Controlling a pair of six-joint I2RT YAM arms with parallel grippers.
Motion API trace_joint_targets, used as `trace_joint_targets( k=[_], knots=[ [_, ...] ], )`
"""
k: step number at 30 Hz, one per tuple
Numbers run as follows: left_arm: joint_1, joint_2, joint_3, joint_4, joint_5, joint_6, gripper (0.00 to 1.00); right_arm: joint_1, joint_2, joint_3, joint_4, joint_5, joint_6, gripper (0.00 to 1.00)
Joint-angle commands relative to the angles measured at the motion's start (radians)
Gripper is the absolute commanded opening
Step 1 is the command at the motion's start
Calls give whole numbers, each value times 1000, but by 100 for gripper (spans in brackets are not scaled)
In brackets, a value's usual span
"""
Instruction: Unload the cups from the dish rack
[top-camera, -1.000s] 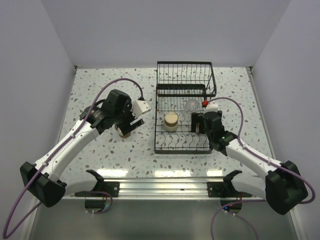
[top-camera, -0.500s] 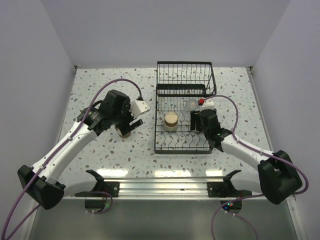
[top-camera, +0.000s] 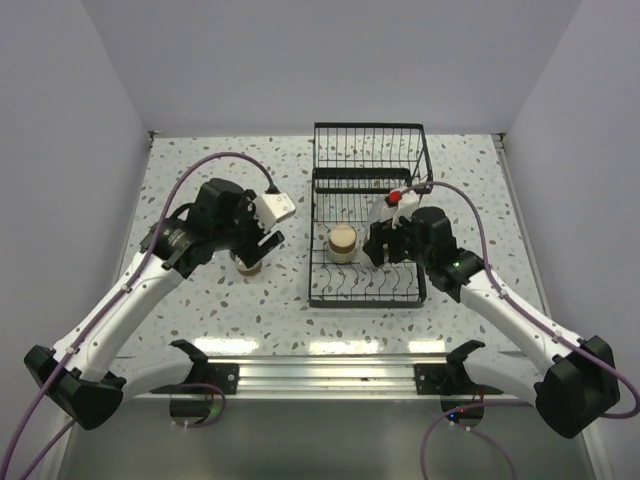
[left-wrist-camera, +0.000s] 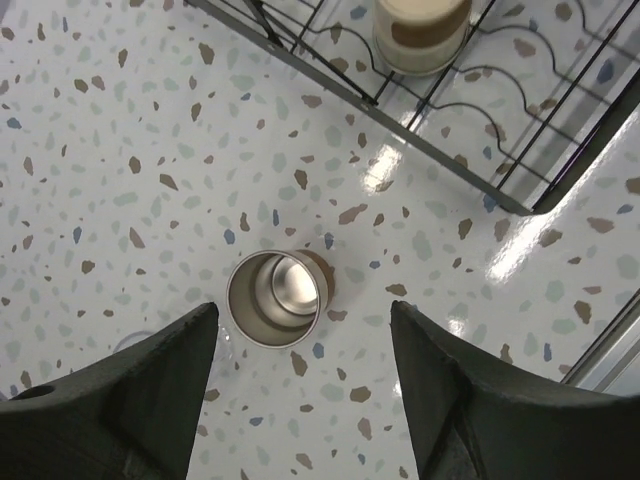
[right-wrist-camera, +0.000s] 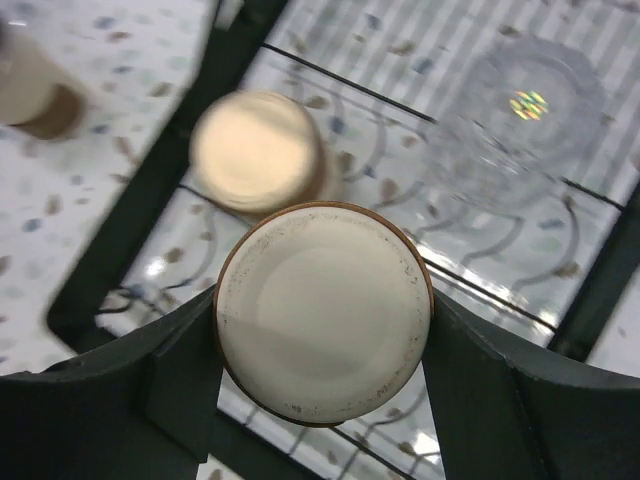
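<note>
My right gripper (right-wrist-camera: 322, 318) is shut on a brown cup (right-wrist-camera: 320, 280); its pale base faces the wrist camera and it hangs just above the black wire dish rack (top-camera: 365, 298). A second brown cup (top-camera: 343, 241) stands upside down in the rack to the left of that gripper (top-camera: 386, 247). A clear cup (right-wrist-camera: 520, 115) sits in the rack farther back. Left of the rack, a third brown cup (left-wrist-camera: 275, 298) stands mouth up on the table, showing its shiny grey inside. My left gripper (left-wrist-camera: 302, 318) hangs open above it, apart from it.
The rack's taller wire basket section (top-camera: 368, 150) rises at the far end. The rack's near left corner (left-wrist-camera: 520, 205) lies close to my left gripper. The speckled table (top-camera: 200, 180) is walled at the back and sides.
My right gripper has shut on the brown cup in the rack and shifted left with it. My left arm has drawn back slightly from the cup on the table.
</note>
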Motion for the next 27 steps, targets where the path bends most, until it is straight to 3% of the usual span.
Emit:
trace_joint_targets(
  k=[1,2,6,9,13,15,19,22,27],
  knots=[
    [28,-50,80,94,97,-89,73,9,-14,115,-22,-362,-13,5],
    [42,-52,88,100,115,-110,70,9,-18,124,7,-442,38,3],
    [117,-90,102,157,278,-162,66,8,-11,181,270,-485,232,0],
    [147,-113,102,205,425,-208,66,11,3,199,474,-403,429,0],
    [157,-92,99,256,800,-221,70,9,38,201,720,-317,651,0],
    [159,-78,82,310,875,-268,73,20,60,212,832,-301,739,0],
    [167,-40,76,502,884,-386,76,73,100,233,926,-263,779,0],
    [168,-18,56,646,925,-562,76,119,118,242,968,-235,777,0],
    [170,-7,47,705,900,-606,70,158,129,242,1009,-220,785,0]
  ],
)
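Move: The right hand already holds a cup low over the rack, its middle about 2 cm ahead of the finger pads. The empty left gripper waits some 29 cm to that hand's left, 4 cm back and 8 cm higher. From the right hand, the rack cup is 12 cm left and 4 cm ahead, the glass cup about 12 cm straight ahead, both some 7 cm lower. From the left hand, the held cup is 28 cm right, 6 cm ahead, 10 cm below; the standing cup is 7 cm left, 5 cm ahead, 18 cm below. Keeping its pinch on the cup's wooden end, the right hand carries the cup about 26 cm up and half as far left, towards the left gripper, rolling its left side up some 60 degrees until the fingers point left, nearly level. The left hand, fingers still open, rises about 15 cm and goes 10 cm right to meet the cup, rolling its right side up until its fingers point right. ##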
